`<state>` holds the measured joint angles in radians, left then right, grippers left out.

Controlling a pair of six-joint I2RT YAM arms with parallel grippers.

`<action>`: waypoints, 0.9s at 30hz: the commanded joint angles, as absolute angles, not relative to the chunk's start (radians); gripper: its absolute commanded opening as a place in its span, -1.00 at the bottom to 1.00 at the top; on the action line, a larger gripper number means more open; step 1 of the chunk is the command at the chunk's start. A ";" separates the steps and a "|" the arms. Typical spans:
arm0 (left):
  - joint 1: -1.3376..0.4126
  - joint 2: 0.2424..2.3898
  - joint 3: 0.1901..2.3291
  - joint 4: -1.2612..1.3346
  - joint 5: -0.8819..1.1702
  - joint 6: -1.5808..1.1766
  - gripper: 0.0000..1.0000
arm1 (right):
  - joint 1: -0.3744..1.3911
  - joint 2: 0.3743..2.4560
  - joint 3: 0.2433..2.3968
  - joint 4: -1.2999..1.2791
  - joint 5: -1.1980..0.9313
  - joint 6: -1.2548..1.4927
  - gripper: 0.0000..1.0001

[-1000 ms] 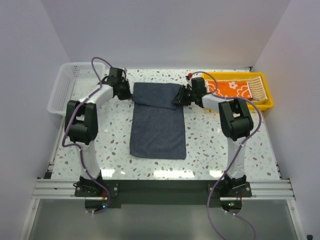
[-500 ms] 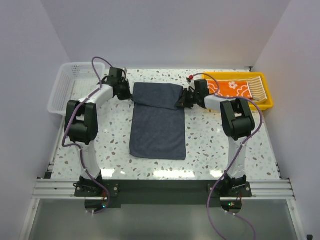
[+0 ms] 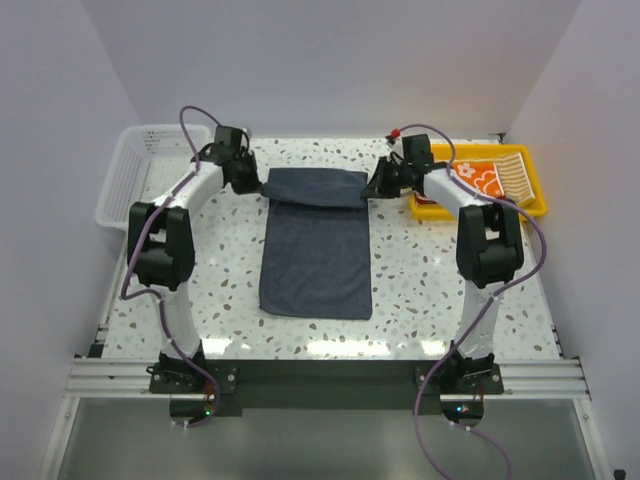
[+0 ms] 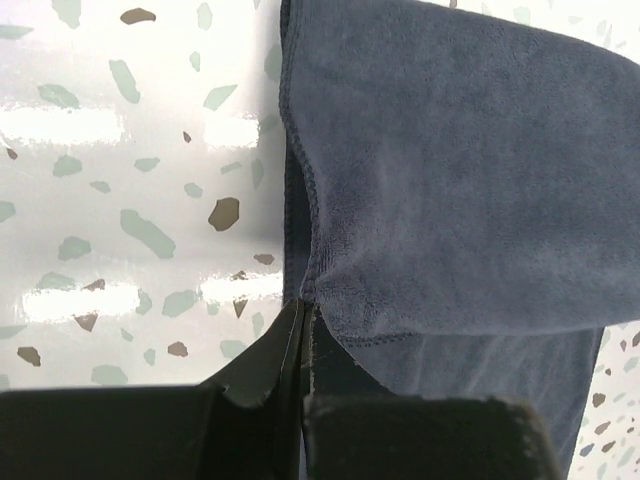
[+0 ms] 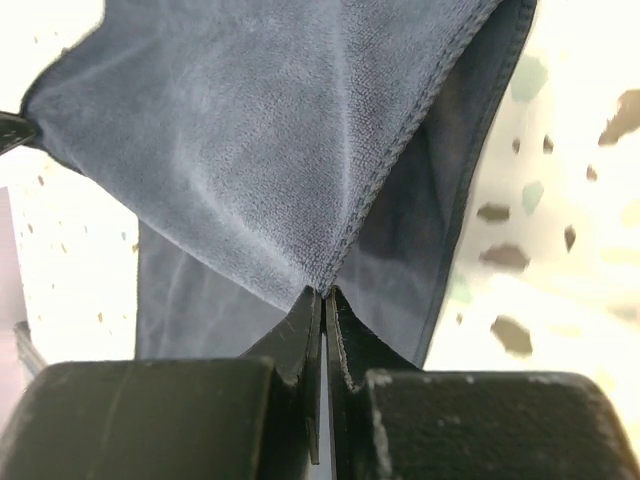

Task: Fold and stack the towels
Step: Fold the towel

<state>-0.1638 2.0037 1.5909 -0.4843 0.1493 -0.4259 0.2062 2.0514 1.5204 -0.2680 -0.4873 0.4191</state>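
A plain dark blue-grey towel [image 3: 316, 258] lies lengthwise on the speckled table, its far end lifted and folded over toward the near side. My left gripper [image 3: 259, 184] is shut on the towel's far left corner [image 4: 310, 290]. At the far right corner [image 5: 325, 288] my right gripper [image 3: 372, 190] is shut on the same towel. Both wrist views show the fingertips pinching the hemmed edge, with the cloth [image 4: 450, 190] hanging taut between them [image 5: 250, 150]. An orange towel with white flowers [image 3: 478, 179] and a tan-and-white striped towel [image 3: 512, 172] lie in the yellow tray.
The yellow tray [image 3: 536, 205] sits at the far right, close behind my right arm. A white mesh basket [image 3: 135, 175] stands at the far left, on the table at its edge. White walls close in the back and sides.
My right gripper has shut on the towel's far right corner and risen toward the back. The left gripper has lifted its corner too, and the folded flap is now narrower.
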 commanded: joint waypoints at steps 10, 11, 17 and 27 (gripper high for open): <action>-0.158 1.726 1.514 -0.661 0.202 -0.445 -1.00 | 0.204 1.792 1.531 -0.643 -0.459 0.434 -1.00; -0.158 1.700 1.462 -0.663 0.212 -0.449 -1.00 | 0.204 1.773 1.517 -0.653 -0.468 0.436 -1.00; -0.175 1.500 1.232 -0.672 0.258 -0.472 -1.00 | 0.216 1.605 1.359 -0.730 -0.469 0.434 -1.00; -0.236 1.253 0.996 -0.745 0.248 -0.523 -1.00 | 0.343 1.392 1.146 -0.805 -0.436 0.505 -1.00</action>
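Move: Each shut gripper already holds a corner of the towel's upper layer, roughly 7 cm above the table. For each hand, the near corner of the lower layer on its own side lies about 30 cm back and nearly in line. The far fold's middle is some 11 cm ahead of the left hand and 13 cm to its right. The white basket is about 28 cm left and 6 cm ahead of the left hand; the yellow box is about 28 cm right and 6 cm ahead of the right. Backward in step, in a low arc over the lower layer, both arms draw the held edge some 20 cm towards the towel's near edge, rising 7 to 8 cm and then starting to sink. Both grips stay shut on their corners; the right hand's fingers tip about 15 degrees further down, the left's somewhat less. ##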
